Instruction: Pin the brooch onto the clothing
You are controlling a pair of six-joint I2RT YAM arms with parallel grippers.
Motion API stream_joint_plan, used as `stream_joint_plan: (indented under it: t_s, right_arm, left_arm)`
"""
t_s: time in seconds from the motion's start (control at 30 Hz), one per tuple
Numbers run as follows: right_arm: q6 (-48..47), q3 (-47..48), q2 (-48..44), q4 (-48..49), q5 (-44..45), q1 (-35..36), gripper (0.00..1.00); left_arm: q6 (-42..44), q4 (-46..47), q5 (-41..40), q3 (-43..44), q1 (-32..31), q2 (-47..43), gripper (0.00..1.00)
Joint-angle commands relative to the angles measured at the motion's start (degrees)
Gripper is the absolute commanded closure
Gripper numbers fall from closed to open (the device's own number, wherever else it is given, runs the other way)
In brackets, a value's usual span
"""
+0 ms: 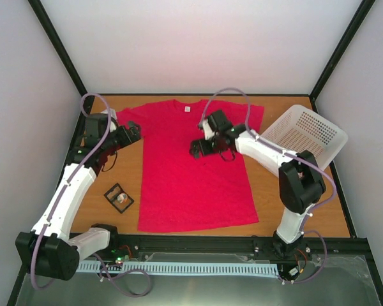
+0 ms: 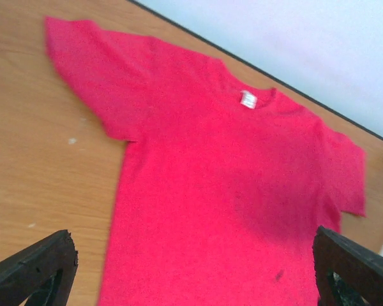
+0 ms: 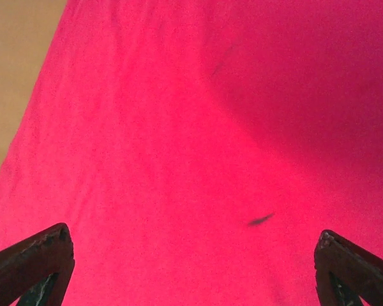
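The clothing (image 1: 191, 172), a crimson T-shirt, lies flat on the wooden table with its white neck label (image 2: 248, 100) at the far end. The brooch (image 1: 120, 199) is a tiny pale spot inside a small black case (image 1: 113, 193) left of the shirt's hem. My left gripper (image 1: 131, 133) hovers by the left sleeve, open and holding nothing; its fingertips (image 2: 41, 264) frame the shirt (image 2: 230, 191). My right gripper (image 1: 201, 148) hangs over the chest, open and holding nothing, fingertips (image 3: 354, 268) wide apart above the red cloth (image 3: 179, 159). A small dark mark (image 3: 260, 220) sits on the fabric.
A white perforated basket (image 1: 304, 134) stands tilted at the back right, near the right arm's elbow. Bare wooden table (image 1: 131, 175) shows left of the shirt, around the black case. Black frame posts and white walls close the table in.
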Motion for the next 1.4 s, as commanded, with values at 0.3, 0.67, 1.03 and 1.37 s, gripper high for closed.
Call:
stream_joint_plan:
  t_s: [0.3,0.67,1.03,1.37]
  right_arm:
    - [-0.1,-3.2,5.1,19.1,-8.8,25.1,0.08]
    - [-0.2,28.0,28.0,3.2,14.2,39.2,0.18]
    - [-4.4,42.0,37.6,-5.9,20.1,43.2,0.26]
    - [-5.4,49.6,42.5,-8.3,20.8,43.1,0.39]
  left_arm:
    - [-1.6,-15.3,-4.6,1.1,4.0,-9.7,0.0]
    - [3.2,-17.5,-7.4,7.6,4.0,-15.6,0.0]
    - [5.9,-16.8,-7.9,9.2,4.0,-17.0,0.0]
    - [6.4,-16.5,-7.5,9.2,4.0,-17.1,0.0]
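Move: The brooch, lying in its open black box, is about 20 cm back and 31 cm left of the right hand, some 12 cm below it. The clothing's middle lies roughly 13 cm beneath that hand and 5 cm farther out; the hem's left corner is about 34 cm back and 24 cm left of the hand. From the left hand, the brooch is some 17 cm back, 9 cm left and 23 cm below. Sweep the right gripper off the clothing, about 31 cm left and 20 cm back, sinking some 7 cm overall to hang over the brooch box. Turn it about 35 degrees counter-clockwise on the way and let the wide-open fingers narrow part-way around empty air. Meanwhile draw the open left gripper back and up about 7 cm each, and a little left, after a small initial dip. ##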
